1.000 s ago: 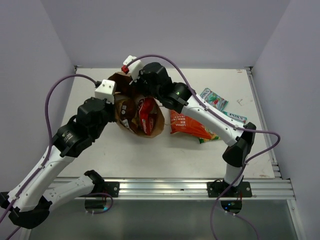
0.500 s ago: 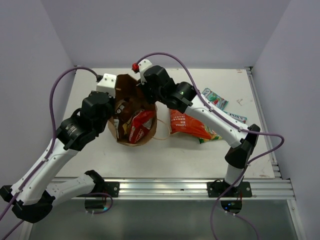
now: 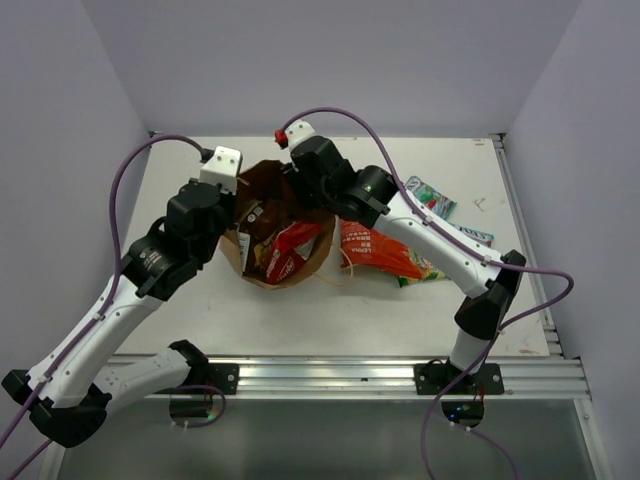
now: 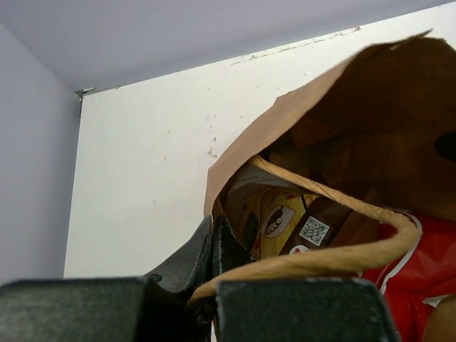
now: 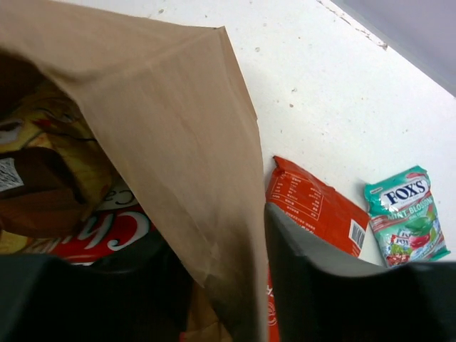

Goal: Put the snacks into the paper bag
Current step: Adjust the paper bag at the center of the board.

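Note:
The brown paper bag (image 3: 262, 185) stands mid-table with its mouth up. Inside lie a red-white packet (image 3: 290, 250) and a brown-yellow packet (image 3: 255, 225). My left gripper (image 3: 232, 215) is shut on the bag's left rim (image 4: 212, 242), under a twisted handle (image 4: 320, 256). My right gripper (image 3: 318, 205) straddles the bag's right wall (image 5: 164, 142) with its jaws open, one finger (image 5: 313, 285) outside and the other inside. On the table to the right lie a red-orange bag (image 3: 385, 252), a green candy bag (image 3: 428, 197) and a small teal packet (image 3: 470, 235).
The right arm reaches over the red-orange bag (image 5: 313, 210), with the green candy bag (image 5: 406, 214) just beyond it. Side walls close in the table to the left and right. A metal rail (image 3: 330, 375) runs along the near edge.
Both arms shifted the bag a little to the right and its mouth has spread wider. My right gripper's jaws, shut on the bag's wall before, have parted. The left grip is unchanged.

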Robot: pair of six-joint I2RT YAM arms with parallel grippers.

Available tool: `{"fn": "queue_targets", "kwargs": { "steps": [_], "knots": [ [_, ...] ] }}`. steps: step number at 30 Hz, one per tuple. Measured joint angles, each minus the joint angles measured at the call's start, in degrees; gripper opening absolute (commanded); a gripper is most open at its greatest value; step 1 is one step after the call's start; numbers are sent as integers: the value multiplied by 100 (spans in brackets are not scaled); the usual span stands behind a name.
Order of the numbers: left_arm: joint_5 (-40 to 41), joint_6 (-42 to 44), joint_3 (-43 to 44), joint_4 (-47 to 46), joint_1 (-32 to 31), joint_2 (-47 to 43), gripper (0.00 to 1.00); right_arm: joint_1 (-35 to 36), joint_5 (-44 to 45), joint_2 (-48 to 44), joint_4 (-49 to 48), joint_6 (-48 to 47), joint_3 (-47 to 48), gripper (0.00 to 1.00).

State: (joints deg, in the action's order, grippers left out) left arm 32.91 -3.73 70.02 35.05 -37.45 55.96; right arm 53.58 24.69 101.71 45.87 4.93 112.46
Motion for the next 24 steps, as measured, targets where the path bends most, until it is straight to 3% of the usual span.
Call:
{"fn": "queue_targets", "kwargs": {
  "steps": [7, 14, 24],
  "knots": [
    [-367, 457, -247, -457, 9, -179, 0, 0, -227, -328, -7, -264, 0, 72],
    [-546, 649, -247, -588, 11, -59, 0, 0, -798, -1517, -214, -542, -363, 98],
    [-601, 791, -216, -745, 48, 275, 0, -7, -343, -3716, -603, -1040, -2761, 99]
  ]
}}
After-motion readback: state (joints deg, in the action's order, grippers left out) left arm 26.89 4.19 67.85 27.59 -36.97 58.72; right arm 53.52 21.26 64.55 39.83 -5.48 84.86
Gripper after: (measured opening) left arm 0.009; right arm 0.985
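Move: The red packet lies about 17 cm right of the right hand, level fore and aft, some 26 cm below; the teal packet is roughly 13 cm ahead and 31 cm right. The bag's middle is about 6 cm back, 3 cm left and 14 cm below. From the left hand, still pinching the bag's left rim, its middle is 9 cm right, 15 cm below; the red packet is 30 cm right, 4 cm ahead. Right hand opens off the bag rim, withdrawing some 15 cm right, back and up; left edges its rim right. ##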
